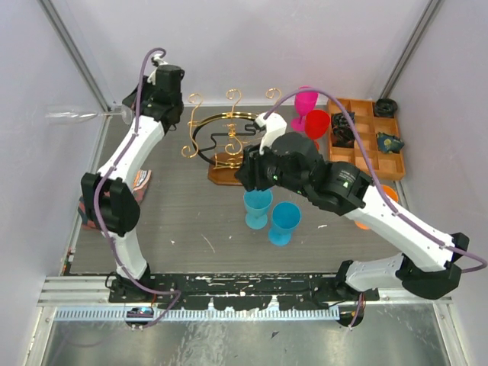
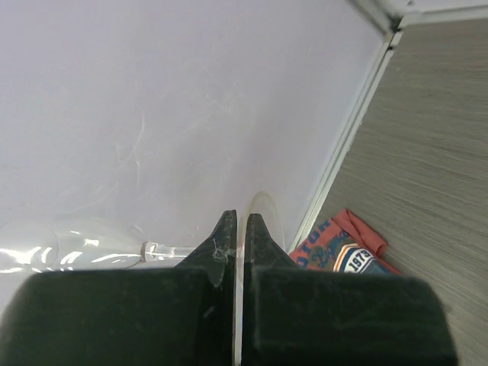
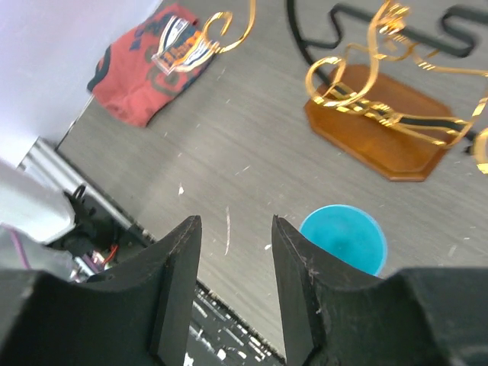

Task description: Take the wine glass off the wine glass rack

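Observation:
The wine glass (image 1: 72, 115) is clear and lies sideways in the air at the far left, away from the wine glass rack (image 1: 225, 137). My left gripper (image 1: 128, 114) is shut on the glass's round foot (image 2: 267, 213). The stem and bowl (image 2: 69, 248) point left against the white wall. The gold wire rack (image 3: 381, 114) stands on its brown wooden base at the middle back with nothing hanging on its scroll arms. My right gripper (image 3: 236, 223) hovers open above the table in front of the rack with nothing between its fingers.
Two blue cups (image 1: 258, 206) (image 1: 284, 221) stand in front of the rack; one (image 3: 343, 238) is just right of my right fingers. Pink (image 1: 306, 103) and red (image 1: 317, 122) glasses stand at the back right beside an orange compartment tray (image 1: 374, 137). A red cloth (image 1: 141, 181) lies at the left edge.

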Robot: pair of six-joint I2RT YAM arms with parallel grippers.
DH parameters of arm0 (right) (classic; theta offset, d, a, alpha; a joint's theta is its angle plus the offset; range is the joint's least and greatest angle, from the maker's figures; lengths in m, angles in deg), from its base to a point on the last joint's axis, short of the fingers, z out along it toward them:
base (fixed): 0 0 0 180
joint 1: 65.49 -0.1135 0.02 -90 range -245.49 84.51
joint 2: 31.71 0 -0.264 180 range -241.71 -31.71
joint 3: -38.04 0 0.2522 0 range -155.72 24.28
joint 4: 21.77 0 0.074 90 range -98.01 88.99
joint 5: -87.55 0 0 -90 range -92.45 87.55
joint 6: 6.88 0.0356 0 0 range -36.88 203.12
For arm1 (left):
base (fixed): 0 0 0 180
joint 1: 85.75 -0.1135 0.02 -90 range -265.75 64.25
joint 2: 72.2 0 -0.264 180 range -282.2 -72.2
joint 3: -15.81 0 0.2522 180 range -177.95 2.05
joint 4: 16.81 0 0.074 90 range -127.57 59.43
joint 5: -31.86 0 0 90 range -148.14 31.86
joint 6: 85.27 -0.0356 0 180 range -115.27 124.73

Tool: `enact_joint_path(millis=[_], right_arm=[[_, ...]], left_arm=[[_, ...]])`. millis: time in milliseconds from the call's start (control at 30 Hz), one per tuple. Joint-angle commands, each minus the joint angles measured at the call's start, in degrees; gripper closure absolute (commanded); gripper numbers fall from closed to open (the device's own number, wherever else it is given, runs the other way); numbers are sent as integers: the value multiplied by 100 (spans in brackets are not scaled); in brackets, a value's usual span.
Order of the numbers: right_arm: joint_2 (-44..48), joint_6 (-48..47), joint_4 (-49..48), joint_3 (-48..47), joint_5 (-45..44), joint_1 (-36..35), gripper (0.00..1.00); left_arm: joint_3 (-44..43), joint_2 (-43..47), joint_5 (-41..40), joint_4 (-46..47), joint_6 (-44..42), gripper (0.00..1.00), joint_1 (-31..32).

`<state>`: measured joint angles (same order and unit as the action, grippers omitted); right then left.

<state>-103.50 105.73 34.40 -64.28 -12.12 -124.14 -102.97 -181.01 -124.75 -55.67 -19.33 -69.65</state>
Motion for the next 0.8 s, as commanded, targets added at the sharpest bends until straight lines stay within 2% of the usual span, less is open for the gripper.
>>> enact_joint_path(millis=[0,133,233,333,467,500,667,767], right_arm=[[47,-324,149,-704,-924,337,52],[-379,-1299,147,-1661,-1394,693,51],[-621,-2177,-365,-1955,-1608,689,51],[-394,-2863,-1484,-1535,-1741,689,51],[-523,-3268,-1790,-1753,-1264,689,49],[-635,-3371,-1741,-1889,-1168,689,46],[-829,-3462,-2215,-2011,-640,689,16],[-1110,-3373,-2210,-2412,-481,689,9]], left_arm=[[436,600,62,1065,-1383,100,792],[1351,841,244,2632,-3261,100,1650],[1535,814,426,2668,-3884,100,2212],[1766,896,691,2651,-4346,100,2627],[2130,1135,945,2715,-4990,100,3225],[2208,1167,942,2884,-5244,100,3346],[2280,1357,872,3020,-5859,100,3908],[2445,1453,700,3439,-6374,100,4197]])
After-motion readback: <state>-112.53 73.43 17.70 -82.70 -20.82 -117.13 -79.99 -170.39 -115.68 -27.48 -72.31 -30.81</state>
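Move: My left hand holds the clear wine glass by its foot; the glass's middle is some 10 cm left and 4 cm back of that hand. I am taking it towards my right hand, about 35 cm right and 26 cm back of my left. The empty rack is 32 cm right and 3 cm back, 15 cm lower. From my right hand, the glass is roughly 45 cm left, 22 cm ahead, and a blue goblet sits 4 cm right, 4 cm ahead, 28 cm below. Keeping my pinch on the glass's foot, I sweep my left hand about 30 cm right and a little back, towards my right hand at the rack's near side, turning clockwise some 55 degrees while rolling the bowl upward. My right hand rises about 15 cm and goes 10 cm forward, tips its fingers up, then spreads them wide, touching nothing yet. ##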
